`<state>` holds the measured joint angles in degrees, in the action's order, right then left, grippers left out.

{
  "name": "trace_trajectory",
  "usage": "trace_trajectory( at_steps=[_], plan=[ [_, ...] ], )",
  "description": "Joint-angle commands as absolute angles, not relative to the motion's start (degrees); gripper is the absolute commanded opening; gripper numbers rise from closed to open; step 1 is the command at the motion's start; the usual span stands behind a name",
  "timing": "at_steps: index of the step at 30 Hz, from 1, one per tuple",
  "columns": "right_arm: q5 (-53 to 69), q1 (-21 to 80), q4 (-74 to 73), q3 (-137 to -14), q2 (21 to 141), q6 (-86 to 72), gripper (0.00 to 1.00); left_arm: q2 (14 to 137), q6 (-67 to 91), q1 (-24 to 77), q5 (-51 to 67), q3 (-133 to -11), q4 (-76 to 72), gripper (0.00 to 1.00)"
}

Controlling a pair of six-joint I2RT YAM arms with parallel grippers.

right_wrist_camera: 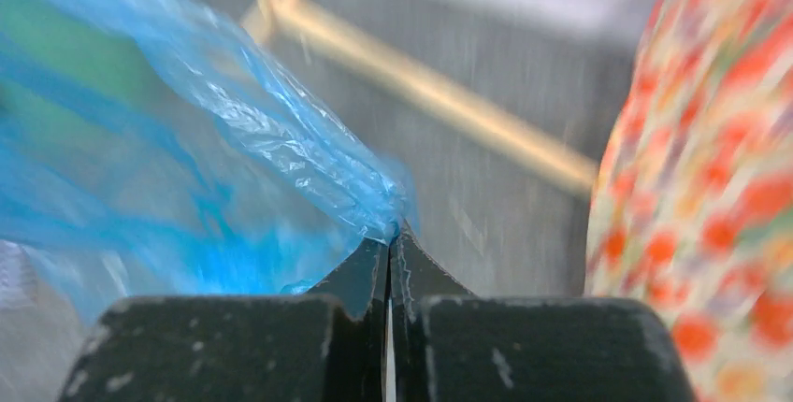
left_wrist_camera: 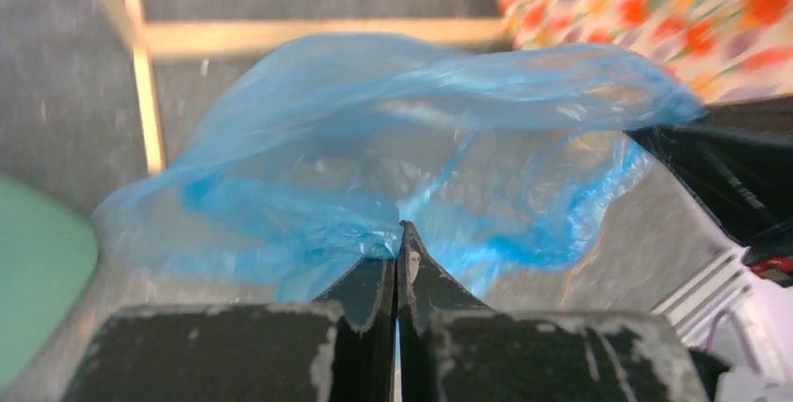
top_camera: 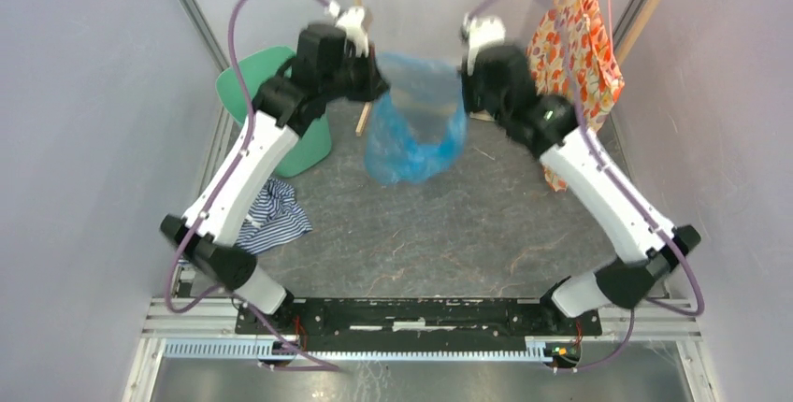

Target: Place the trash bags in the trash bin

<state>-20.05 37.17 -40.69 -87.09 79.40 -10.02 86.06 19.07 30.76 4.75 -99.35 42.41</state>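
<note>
A translucent light-blue trash bag (top_camera: 416, 122) hangs stretched between my two grippers above the middle of the floor. My left gripper (top_camera: 380, 84) is shut on its left rim, and in the left wrist view the pinched film (left_wrist_camera: 374, 224) sits right at the closed tips of that gripper (left_wrist_camera: 400, 234). My right gripper (top_camera: 465, 84) is shut on the opposite rim, the bag's edge (right_wrist_camera: 281, 150) running into its tips (right_wrist_camera: 391, 238). The mint-green trash bin (top_camera: 271, 107) lies at the back left, largely covered by my left arm.
A blue-and-white striped cloth (top_camera: 273, 215) lies on the floor beside the left arm. An orange floral fabric (top_camera: 578, 37) hangs at the back right, close behind the right arm. A wooden frame (left_wrist_camera: 281, 35) stands at the back. Grey walls close in both sides.
</note>
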Motion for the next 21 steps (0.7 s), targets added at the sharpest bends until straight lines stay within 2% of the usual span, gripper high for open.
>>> trace_trajectory(
  at_steps=[1,2,4,8,11,16,19,21],
  plan=[
    [-17.72,36.40,-36.36,-121.63,83.45,-2.32,0.00,92.73,14.75,31.57,8.05,-125.03,39.47,0.02],
    [-16.05,36.43,-33.53,-124.18,82.81,-1.67,0.00,93.13,14.12,32.08,7.92,-128.94,37.93,0.02],
    [-12.66,36.43,-23.77,-118.61,77.00,-1.14,0.00,91.51,13.38,32.60,8.01,-130.68,33.18,0.02],
    [-6.65,36.43,-1.85,-87.76,60.21,-2.16,0.00,81.94,12.70,33.10,7.41,-116.52,21.97,0.02],
    [-8.33,36.40,-4.93,-75.48,57.96,-5.22,0.00,79.65,12.70,33.37,3.50,-104.16,22.58,0.02],
    [-9.79,36.45,-8.21,-44.88,62.09,-13.07,0.00,79.40,14.90,36.95,-5.43,-78.40,23.53,0.02],
    [-6.80,36.75,-7.33,-35.85,61.22,-17.57,0.00,79.39,16.63,40.51,-8.26,-69.97,25.34,0.02],
    [-7.72,36.84,-7.72,-35.26,56.90,-18.07,0.00,76.96,17.13,42.29,-10.10,-67.55,24.81,0.02]
  ],
)
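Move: Both hands hold the blue trash bag between them. Its middle hangs about 7 cm right and 9 cm below the left hand, and some 8 cm left and 8 cm below the right, level with both. From the left hand, the trash bin is roughly 20 cm left, 8 cm ahead and 20 cm down. From the right, the wooden beam is straight ahead 20 cm, 30 cm down; the patterned cloth is 22 cm right, 8 cm ahead, 10 cm lower. Both closed grippers keep the blue bag, fling it up some 20–30 cm, then whip down below their starting height. ##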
